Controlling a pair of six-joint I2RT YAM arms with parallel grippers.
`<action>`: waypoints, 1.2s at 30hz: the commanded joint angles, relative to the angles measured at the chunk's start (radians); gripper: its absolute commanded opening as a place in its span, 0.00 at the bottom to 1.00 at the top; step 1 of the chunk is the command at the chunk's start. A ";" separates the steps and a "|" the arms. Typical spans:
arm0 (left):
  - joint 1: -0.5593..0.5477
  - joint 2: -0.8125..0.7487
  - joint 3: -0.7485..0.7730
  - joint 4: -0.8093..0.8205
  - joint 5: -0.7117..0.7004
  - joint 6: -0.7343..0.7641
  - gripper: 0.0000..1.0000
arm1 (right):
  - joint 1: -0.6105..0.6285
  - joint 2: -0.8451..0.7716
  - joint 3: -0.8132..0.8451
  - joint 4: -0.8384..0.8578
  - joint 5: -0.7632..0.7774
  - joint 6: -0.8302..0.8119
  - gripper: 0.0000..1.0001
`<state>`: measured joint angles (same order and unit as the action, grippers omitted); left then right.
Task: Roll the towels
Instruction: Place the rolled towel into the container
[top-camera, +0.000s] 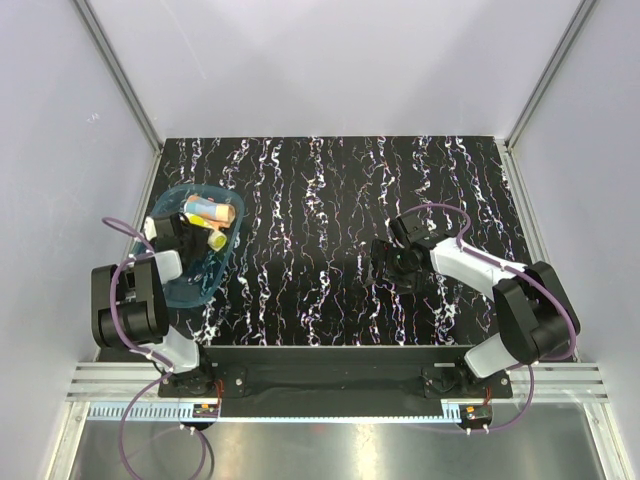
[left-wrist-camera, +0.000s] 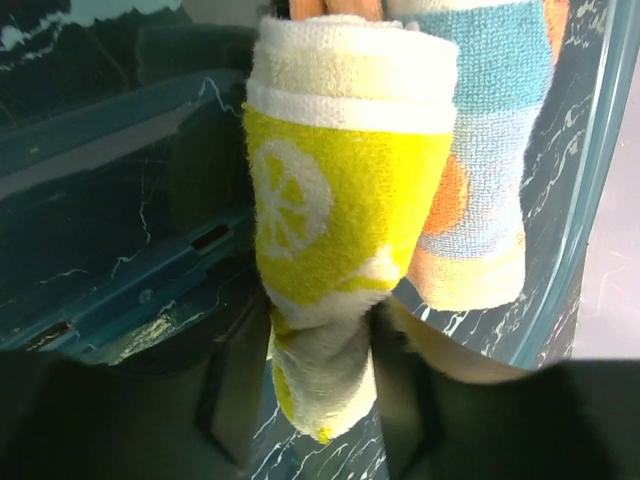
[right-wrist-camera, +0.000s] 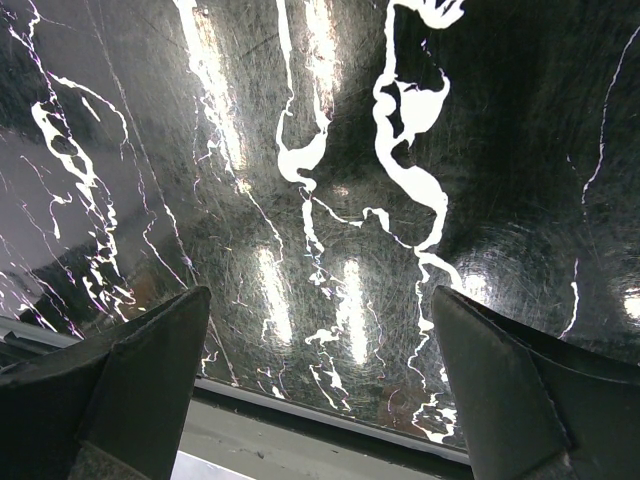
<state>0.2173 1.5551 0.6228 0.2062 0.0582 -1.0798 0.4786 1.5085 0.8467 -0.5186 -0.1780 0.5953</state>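
Note:
The yellow towel (left-wrist-camera: 340, 200) is rolled into a tube with a cream band at its far end. It lies in the teal tray (left-wrist-camera: 590, 150). The orange-pink towel (left-wrist-camera: 480, 200), with pale blue patches and an orange dot, lies rolled beside it on the right. My left gripper (left-wrist-camera: 322, 400) is opening around the near end of the yellow roll. In the top view the left gripper (top-camera: 190, 235) is over the tray (top-camera: 190, 290), with the yellow towel (top-camera: 215, 240) and the orange-pink towel (top-camera: 205, 212) inside. My right gripper (top-camera: 385, 262) is open and empty over the table, as the right wrist view (right-wrist-camera: 320, 400) shows.
The black marbled tabletop (top-camera: 330, 200) lies between the two arms. Grey walls and metal frame posts (top-camera: 120, 80) surround it. The table's near edge (right-wrist-camera: 330, 420) runs some way from the right gripper.

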 joint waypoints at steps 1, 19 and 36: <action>0.004 0.005 0.029 -0.051 0.018 0.032 0.50 | 0.000 -0.005 0.035 0.011 -0.018 -0.011 1.00; 0.004 -0.076 0.091 -0.175 0.034 0.152 0.67 | 0.000 -0.082 0.026 -0.018 -0.021 0.004 1.00; 0.004 -0.122 0.124 -0.205 0.057 0.184 0.79 | 0.000 -0.113 0.026 -0.044 -0.005 -0.002 0.99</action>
<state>0.2173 1.4887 0.6994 -0.0059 0.0971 -0.9241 0.4786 1.4311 0.8471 -0.5438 -0.1856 0.5987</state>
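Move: Between the left hand's already loosening fingers lies the rolled yellow towel, its middle about 1 cm below the hand point, its length running from left and slightly forward to right and slightly back. The blue towel roll sits about 5 cm farther out and 4 cm to the right of the hand; the container's middle is some 5 cm back, straight behind. From the right hand the yellow towel lies roughly 40 cm left and 12 cm ahead. Letting go of the yellow towel inside the container, the left hand spreads its partly open fingers to about three-quarters, so the pads come free of the roll's sides. Meanwhile it eases back and up about 1.5 cm each, turning some 10 degrees, mostly clockwise with a slight tip downward. Over the empty table the open right hand rises about 2 cm. ##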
